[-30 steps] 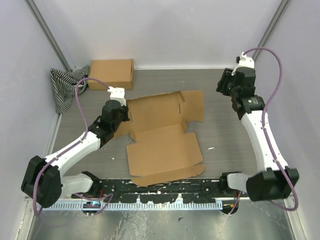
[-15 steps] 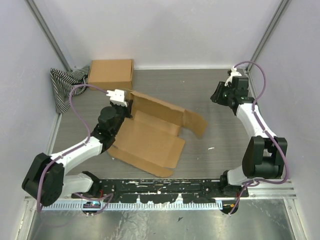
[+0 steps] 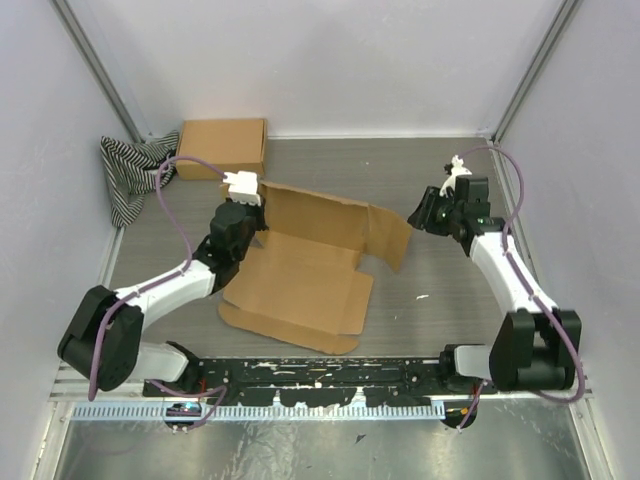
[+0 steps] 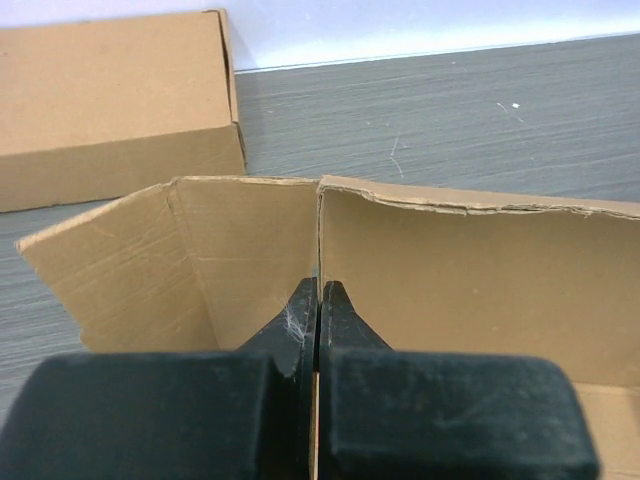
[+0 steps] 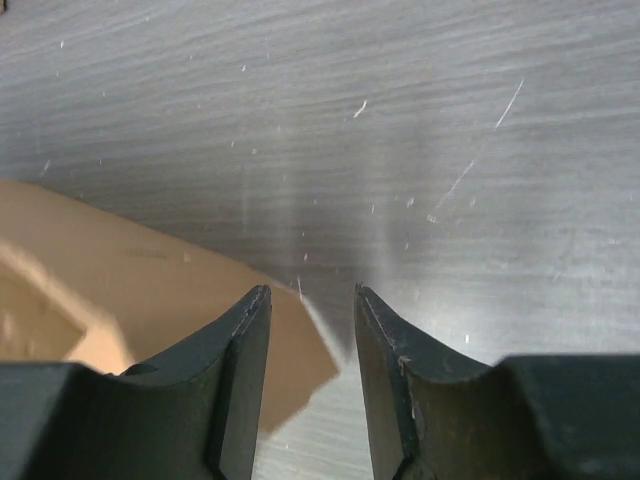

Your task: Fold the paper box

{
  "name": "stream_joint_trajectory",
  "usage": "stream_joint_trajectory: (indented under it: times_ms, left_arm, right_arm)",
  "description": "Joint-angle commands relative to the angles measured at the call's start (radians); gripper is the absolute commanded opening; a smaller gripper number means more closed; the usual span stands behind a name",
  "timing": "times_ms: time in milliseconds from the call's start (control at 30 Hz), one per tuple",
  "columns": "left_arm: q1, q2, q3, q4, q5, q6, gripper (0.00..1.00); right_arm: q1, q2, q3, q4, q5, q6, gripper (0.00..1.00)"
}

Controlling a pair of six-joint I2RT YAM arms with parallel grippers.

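The paper box [image 3: 310,270] is a brown die-cut cardboard sheet at the table's middle. Its far panel stands raised and its near panel lies flat. My left gripper [image 3: 246,205] is shut on the raised panel's left edge. In the left wrist view the gripper [image 4: 319,290] pinches the cardboard wall [image 4: 470,270] beside a small side flap [image 4: 150,265]. My right gripper [image 3: 422,214] is open and empty, just right of the box's right flap [image 3: 392,240]. In the right wrist view the gripper [image 5: 310,295] hovers over that flap's corner [image 5: 290,360].
A fully formed brown cardboard box [image 3: 222,147] stands at the back left and also shows in the left wrist view [image 4: 110,100]. A black-and-white striped cloth [image 3: 128,172] lies left of it. Grey walls enclose the table on three sides.
My left gripper lifted the box's far panel a little higher and the sheet shifted left. My right arm swung down and left toward the box's right flap.
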Motion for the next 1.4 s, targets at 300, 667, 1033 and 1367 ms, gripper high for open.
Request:
stream_joint_trajectory:
  times_ms: [300,667,1033,1367]
  left_arm:
    - [-0.005,0.070,0.059,-0.131,-0.105,-0.063,0.00]
    - [-0.007,0.009,-0.055,0.016,-0.097,-0.033,0.00]
    - [-0.007,-0.062,-0.144,0.103,-0.129,-0.039,0.00]
    - [-0.007,-0.053,-0.150,0.107,-0.123,-0.061,0.00]
  right_arm:
    - [0.070,-0.236,-0.138,-0.036,-0.053,-0.003,0.46]
    - [0.184,-0.235,-0.109,0.040,0.097,-0.018,0.48]
    - [0.080,-0.012,0.000,0.101,0.305,-0.020,0.45]
    - [0.065,0.096,-0.006,0.229,-0.044,-0.037,0.42]
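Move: The upright right flap of the paper box is roughly 6 cm left of the right hand, 3 cm back and 6 cm below it; the back wall's middle is about 22 cm to this hand's left, 2 cm ahead and 7 cm lower. From the left hand, which already pinches the wall's left corner, the front panel's middle lies some 16 cm back, 6 cm right and 17 cm down, and the closed carton about 17 cm ahead, 11 cm left and 15 cm down. The pinched corner of the box is carried down nearly 5 cm while drifting left and slightly back, then eased up about 1 cm, the left fingers keeping their grip and turning slightly counter-clockwise. The half-open right hand swings back and left, sweeps forward and right again, then sinks to finish about 5 cm lower, close by the right flap's outer edge; contact can't be made out. ##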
